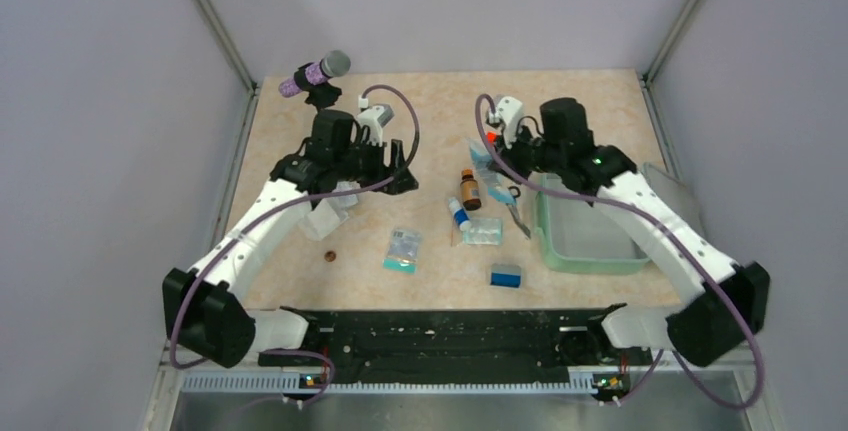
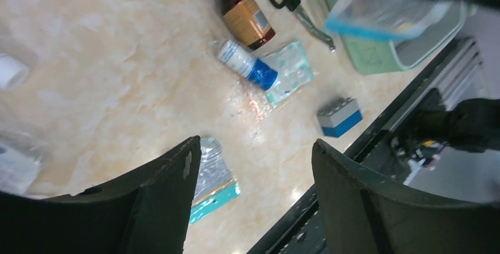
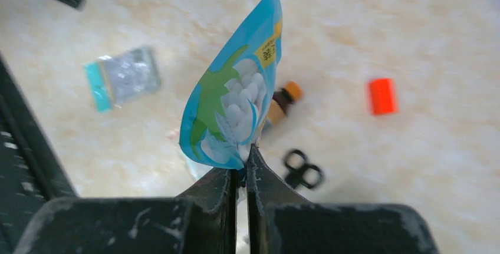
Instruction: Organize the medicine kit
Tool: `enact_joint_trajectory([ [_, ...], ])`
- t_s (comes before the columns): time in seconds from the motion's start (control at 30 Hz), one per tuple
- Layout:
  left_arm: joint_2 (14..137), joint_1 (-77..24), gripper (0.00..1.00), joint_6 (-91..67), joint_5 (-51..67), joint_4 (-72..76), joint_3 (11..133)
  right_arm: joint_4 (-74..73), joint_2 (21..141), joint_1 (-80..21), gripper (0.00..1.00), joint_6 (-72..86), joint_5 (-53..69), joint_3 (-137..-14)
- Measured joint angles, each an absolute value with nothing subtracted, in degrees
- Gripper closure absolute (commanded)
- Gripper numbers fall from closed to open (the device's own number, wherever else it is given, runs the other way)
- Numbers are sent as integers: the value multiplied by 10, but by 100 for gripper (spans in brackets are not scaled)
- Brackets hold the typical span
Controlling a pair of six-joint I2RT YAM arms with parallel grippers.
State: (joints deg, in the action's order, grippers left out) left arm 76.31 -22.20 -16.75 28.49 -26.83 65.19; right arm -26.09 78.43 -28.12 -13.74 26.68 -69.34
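Note:
The medicine kit (image 1: 560, 249) is a pale mint-green case, open, at the right; its corner shows in the left wrist view (image 2: 383, 59). My right gripper (image 1: 497, 163) (image 3: 243, 161) is shut on the bottom edge of a blue-and-green pouch of white pieces (image 3: 236, 104) and holds it above the table, left of the kit. The pouch also shows in the left wrist view (image 2: 386, 9). My left gripper (image 1: 402, 173) (image 2: 253, 148) is open and empty above the table, over a silver-and-teal sachet (image 2: 213, 174) (image 1: 403, 249).
A brown bottle (image 1: 470, 191) (image 2: 243, 13), a white-and-blue tube (image 1: 459, 215) on a clear pouch (image 1: 484, 232), black scissors (image 1: 518, 213) (image 3: 303, 168), a blue block (image 1: 506, 275) (image 2: 339, 116) and an orange-red block (image 3: 382, 96) lie mid-table. A purple-grey cylinder (image 1: 315, 74) stands back left.

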Motion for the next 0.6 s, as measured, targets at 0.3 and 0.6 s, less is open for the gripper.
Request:
enact_joint_trajectory([
  [0.3,622,-222,27,32,215,-390,647,-362,534,-274,100,-476,10,-603],
  [0.6,560,-220,27,133,197,-477,632,-414,565,-203,100,-667,-121,-495],
])
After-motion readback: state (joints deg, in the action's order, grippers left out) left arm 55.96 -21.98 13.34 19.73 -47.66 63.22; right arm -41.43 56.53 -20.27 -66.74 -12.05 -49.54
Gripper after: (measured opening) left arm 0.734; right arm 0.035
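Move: The tray's middle lies some 26 cm to the right of the right hand with the cotton bag, 5 cm back and about 18 cm below. Table things sit some 20 cm under this hand: scissors 6 cm right and 2 cm back, brown bottle 4 cm left and 3 cm ahead. For the empty left hand the foil packet lies 12 cm back, 1 cm left, 21 cm below; the gauze packet 21 cm left, 4 cm back. Still pinching the cotton bag, the right hand sweeps about 22 cm right, past the scissors and over the tray's wall, rising 5 cm before sinking about 10, while the wrist swings some 60 degrees from pointing left to forward and down. The empty left hand, fingers staying open, draws about 10 cm left and back, a little up, tipping somewhat steeper. ##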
